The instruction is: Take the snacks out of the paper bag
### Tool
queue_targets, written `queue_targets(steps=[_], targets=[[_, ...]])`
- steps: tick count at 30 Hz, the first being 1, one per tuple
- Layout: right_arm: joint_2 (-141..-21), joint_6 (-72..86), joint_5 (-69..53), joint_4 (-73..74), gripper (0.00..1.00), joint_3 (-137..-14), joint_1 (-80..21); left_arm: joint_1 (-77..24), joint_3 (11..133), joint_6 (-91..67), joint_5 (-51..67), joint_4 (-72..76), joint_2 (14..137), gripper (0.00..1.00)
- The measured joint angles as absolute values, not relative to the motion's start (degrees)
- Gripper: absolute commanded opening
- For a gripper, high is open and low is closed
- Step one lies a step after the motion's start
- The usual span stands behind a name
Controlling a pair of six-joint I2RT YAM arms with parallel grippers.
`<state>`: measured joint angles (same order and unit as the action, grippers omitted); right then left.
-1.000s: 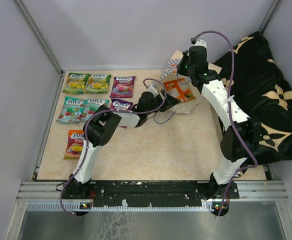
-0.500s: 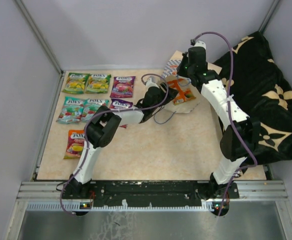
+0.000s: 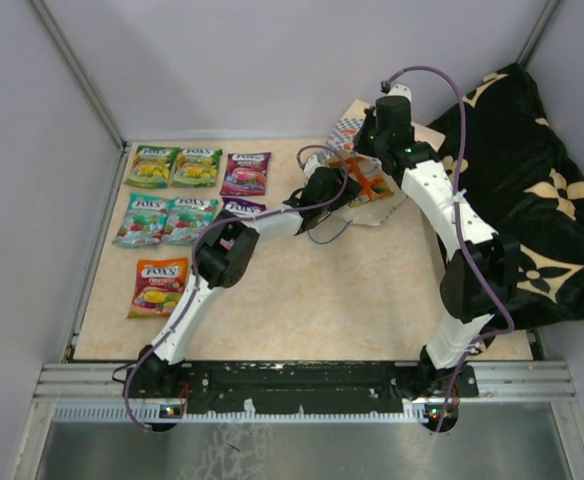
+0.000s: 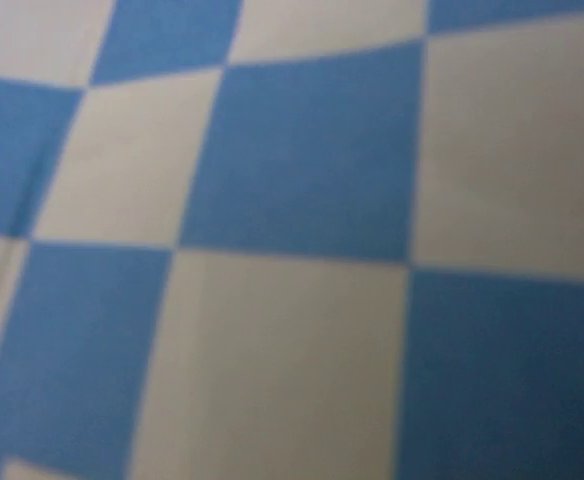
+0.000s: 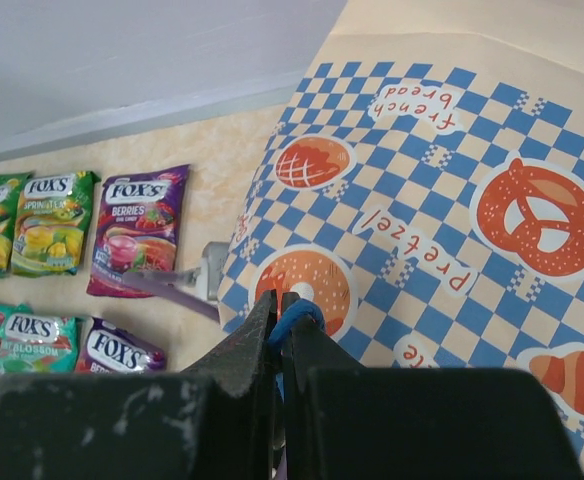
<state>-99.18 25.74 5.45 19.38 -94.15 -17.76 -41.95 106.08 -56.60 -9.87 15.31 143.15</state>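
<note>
The paper bag (image 3: 365, 187) lies at the back of the table, its checkered side with pastry and pretzel prints (image 5: 422, 200) facing up. My right gripper (image 3: 369, 150) (image 5: 280, 300) is shut on the bag's blue cord handle (image 5: 298, 316) and holds it up. My left gripper (image 3: 332, 186) reaches to the bag's mouth with its fingers hidden. The left wrist view shows only blurred blue-white checks of the paper bag (image 4: 302, 170). Several snacks lie at the left: green-yellow (image 3: 152, 167), purple (image 3: 245, 174) (image 5: 137, 230), teal (image 3: 140, 220) and orange-red (image 3: 158, 287).
A black cloth with tan flowers (image 3: 532, 200) is piled along the right side behind the right arm. Grey walls close the back and both sides. The bag's other blue cord handle loops over the table below the left gripper.
My left arm has reached forward and lowered its gripper at the bag's mouth. The right gripper has kept its hold on the handle, almost still.
</note>
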Motion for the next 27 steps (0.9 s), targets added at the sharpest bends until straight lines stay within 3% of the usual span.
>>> queue_targets(steps=[3,5,7,9,10,16,27], targets=[[-99.2,25.7,5.3,19.2,0.00,-94.1,-17.8,-42.0,112.5,-59.1,-8.3,14.4,147.3,0.69],[-99.2,25.8,5.1,19.1,0.00,-94.1,-17.8,-42.0,115.4,-60.3,-7.6,14.1,149.3,0.59],[-99.2,26.0,4.8,18.8,0.00,-94.1,-17.8,-42.1,117.0,-60.9,-7.5,13.8,150.4,0.36],[-99.2,26.1,4.8,18.8,0.00,-94.1,-17.8,-42.1,117.5,-61.0,-7.3,13.3,151.1,0.07],[-99.2,26.1,4.7,18.8,0.00,-94.1,-17.8,-42.1,117.5,-61.1,-7.3,12.9,151.3,0.01],[-99.2,26.2,4.8,18.8,0.00,-94.1,-17.8,-42.1,115.5,-58.6,-6.6,14.7,151.0,0.00],[-99.6,26.8,6.3,18.4,0.00,-94.1,-17.8,-42.4,85.8,-48.1,-7.9,23.5,128.3,0.00]])
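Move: The orange snack lies in the mouth of the paper bag, its middle about 3 cm ahead of the left hand, 3 cm to its right and 2 cm lower. The bag's blue handle loops some 11 cm back and 6 cm left of that hand; the nearest purple snack lies about 27 cm left and 6 cm back, both some 5 cm below. From the right hand the orange snack is roughly 24 cm below, 2 cm ahead and 4 cm left. Left fingers nudge right, pinch the orange snack, draw back-left and up about 8 cm; right still holds bag. ##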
